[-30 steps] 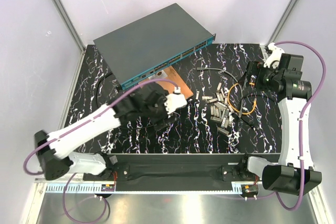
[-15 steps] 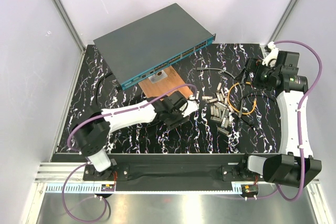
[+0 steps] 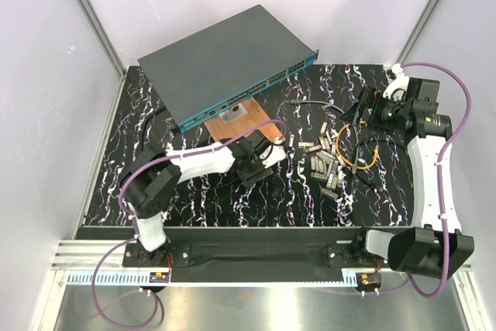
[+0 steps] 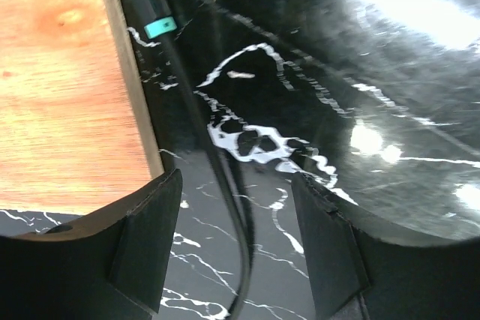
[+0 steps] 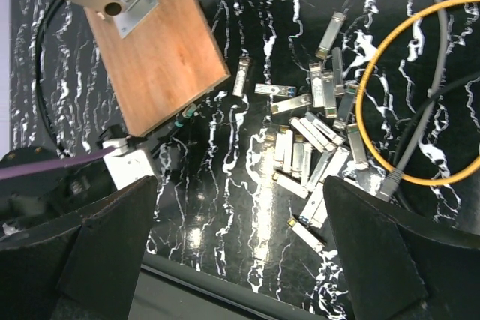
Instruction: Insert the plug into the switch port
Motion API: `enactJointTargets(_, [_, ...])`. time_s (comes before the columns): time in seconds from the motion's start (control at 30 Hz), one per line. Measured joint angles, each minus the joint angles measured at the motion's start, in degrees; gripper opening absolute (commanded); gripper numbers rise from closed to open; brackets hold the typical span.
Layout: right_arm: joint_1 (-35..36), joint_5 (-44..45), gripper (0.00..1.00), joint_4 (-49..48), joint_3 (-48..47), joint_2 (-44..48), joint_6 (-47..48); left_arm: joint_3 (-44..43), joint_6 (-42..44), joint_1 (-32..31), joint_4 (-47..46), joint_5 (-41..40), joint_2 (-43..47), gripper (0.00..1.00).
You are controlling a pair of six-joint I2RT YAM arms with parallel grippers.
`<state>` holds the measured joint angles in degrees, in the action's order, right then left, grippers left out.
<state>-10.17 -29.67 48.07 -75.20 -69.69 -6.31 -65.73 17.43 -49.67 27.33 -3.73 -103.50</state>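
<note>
The switch (image 3: 221, 60) lies at the back of the table, dark grey on top, with its teal port row (image 3: 260, 85) facing the front right. The plug (image 4: 152, 20), black with teal bands, lies on the tabletop against the edge of the small wooden board (image 4: 60, 88); it also shows as the plug (image 5: 186, 114) in the right wrist view. Its thin black cable (image 4: 225, 185) runs between the fingers of my left gripper (image 4: 236, 179), which is open and low over the table, clear of the cable on both sides. My right gripper (image 5: 240, 185) hangs wide open and empty, high at the right (image 3: 358, 114).
The wooden board (image 3: 242, 122) with a metal bracket (image 5: 131, 1) sits just in front of the switch. A heap of several silver transceiver modules (image 3: 325, 156) lies mid-table. An orange cable loop (image 5: 420, 88) and a grey cable (image 5: 439, 95) lie to the right.
The left arm has lowered its gripper close to the table at the board's near corner, straddling the cable. The right wrist has shifted slightly left.
</note>
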Motion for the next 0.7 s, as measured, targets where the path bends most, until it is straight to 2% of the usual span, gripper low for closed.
enactJointTargets(0.2, [0.0,-3.3,1.00,-0.2,0.0,0.0,0.1,-0.7,1.5,1.2,0.1,0.5,-1.3,0.64])
enactJointTargets(0.33, [0.0,-4.8,1.00,-0.2,0.0,0.0,0.0,-1.5,1.8,1.6,0.5,2.0,-2.1,0.50])
enactJointTargets(0.37, [0.0,-5.2,1.00,-0.2,0.0,0.0,0.0,-1.9,1.9,1.7,0.8,2.7,-2.3,0.43])
enactJointTargets(0.6, [0.0,-7.9,1.00,-0.3,0.0,0.0,-1.5,-3.6,1.4,2.3,3.1,9.1,-3.6,0.22])
enactJointTargets(0.67, [0.0,-9.0,1.00,-0.5,0.0,0.0,-2.1,-4.1,0.9,2.4,3.7,10.7,-4.0,0.14])
enactJointTargets(0.7, [0.0,-9.4,1.00,-0.5,0.0,0.0,-2.4,-4.4,0.7,2.4,3.9,11.5,-4.2,0.07])
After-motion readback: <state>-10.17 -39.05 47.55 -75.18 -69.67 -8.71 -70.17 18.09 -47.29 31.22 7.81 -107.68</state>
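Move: The plug's black cable runs almost directly under the left fingertips, about 1 cm down, already between the open fingers. Its plug lies about 4 cm ahead and 5 cm to the right of that hand, against the wooden board, whose middle is some 13 cm ahead and 2 cm right; the loose modules are heaped about 22 cm right and 4 cm ahead. From the right hand, the cable is some 30 cm left, 6 cm back and 25 cm below. The cable just behind the plug gets pinched between the left fingertips: the hand sinks about 1 cm, easing slightly forward, then draws back and to the right about 3 cm, away from the board, as the fingers close most of the way and the wrist tips some 10 degrees, taking out their forward lean. The open right hand drifts about 3 cm left and slightly up, rolling its left side up. ##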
